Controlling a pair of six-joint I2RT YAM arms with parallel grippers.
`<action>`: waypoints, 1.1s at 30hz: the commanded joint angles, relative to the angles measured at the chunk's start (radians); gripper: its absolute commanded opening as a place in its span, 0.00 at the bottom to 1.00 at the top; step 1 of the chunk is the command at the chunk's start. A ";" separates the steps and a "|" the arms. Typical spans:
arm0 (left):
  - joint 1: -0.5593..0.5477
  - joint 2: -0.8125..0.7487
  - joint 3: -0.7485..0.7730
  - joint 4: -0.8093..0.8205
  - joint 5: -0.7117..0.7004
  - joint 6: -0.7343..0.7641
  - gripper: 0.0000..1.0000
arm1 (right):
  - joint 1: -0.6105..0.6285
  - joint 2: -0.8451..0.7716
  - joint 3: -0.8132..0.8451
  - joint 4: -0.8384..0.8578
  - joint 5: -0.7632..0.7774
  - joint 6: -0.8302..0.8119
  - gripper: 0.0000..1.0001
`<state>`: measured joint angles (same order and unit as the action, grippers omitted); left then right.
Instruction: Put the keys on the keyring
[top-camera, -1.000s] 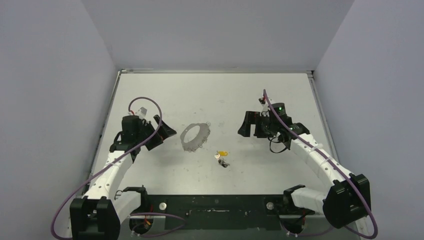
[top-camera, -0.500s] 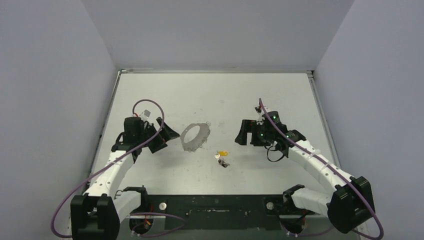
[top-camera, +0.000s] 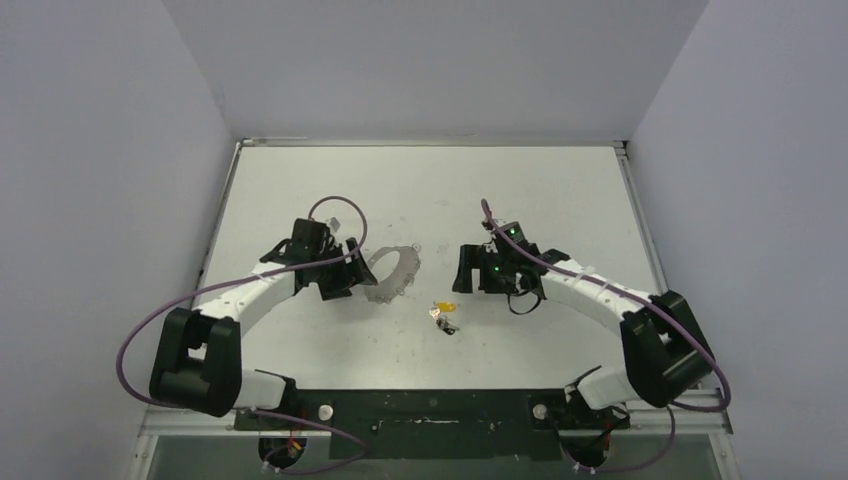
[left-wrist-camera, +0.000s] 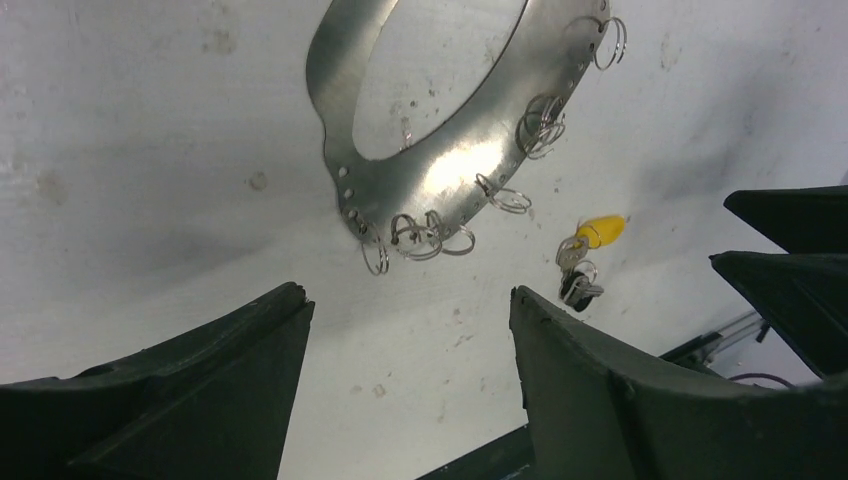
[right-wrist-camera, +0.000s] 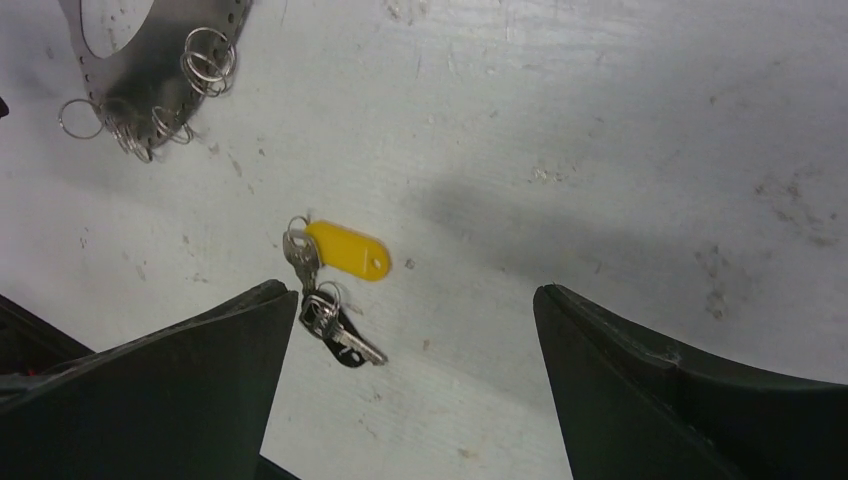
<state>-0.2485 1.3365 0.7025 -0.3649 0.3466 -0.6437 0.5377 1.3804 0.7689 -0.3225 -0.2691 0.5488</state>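
The keyring is a flat silvery loop with small rings strung along its edge, lying flat mid-table. In the left wrist view the keyring lies just beyond my open left gripper, nothing between the fingers. The keys lie a little nearer: a yellow tag and a black-headed key on small rings. My right gripper hangs open above them, the keys by its left finger. From above, the left gripper is at the keyring's left edge and the right gripper is right of the keys.
The dark base plate holding both arms runs along the near edge. Grey walls close in the left, right and far sides of the white table. Purple cables loop off both arms. The keyring shows at the right wrist view's top left.
Both arms have swung inward toward the middle. The left gripper has come up to the keyring's left edge, and the right gripper has come down-left close to the keys.
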 joint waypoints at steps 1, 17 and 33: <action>-0.038 0.084 0.114 -0.025 -0.112 0.083 0.70 | 0.014 0.143 0.102 0.143 -0.044 0.010 0.92; -0.046 0.091 0.082 0.060 -0.183 0.109 0.58 | 0.238 0.480 0.441 0.076 0.055 -0.165 0.70; -0.048 0.078 -0.035 0.149 -0.037 0.037 0.44 | 0.294 0.478 0.456 0.103 0.108 -0.117 0.58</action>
<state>-0.2932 1.4094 0.6674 -0.2745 0.2684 -0.5972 0.8322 1.8629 1.2083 -0.2470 -0.1825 0.4156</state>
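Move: The right hand goes for the rings along the near-right rim of the metal plate, about 15 cm to its left, 3 cm ahead and 6 cm below. Nearer it lie the yellow tag, 6 cm left and 1 cm back, and the keys, 6 cm left and 6 cm back. From the left hand, the ring at the plate's near corner is about 3 cm right, 1 cm ahead and 5 cm below; the plate's middle is 7 cm right and 4 cm ahead. Leftward, quickly, the right hand sweeps some 14 cm past the far side of the keys to the plate's rim, first also forward and down, turning about 20 degrees counter-clockwise. The left hand reaches out about 3.5 cm, draws back again and sinks 3 cm towards the near-corner ring. Both grippers narrow partway, with no grip yet to be seen. ##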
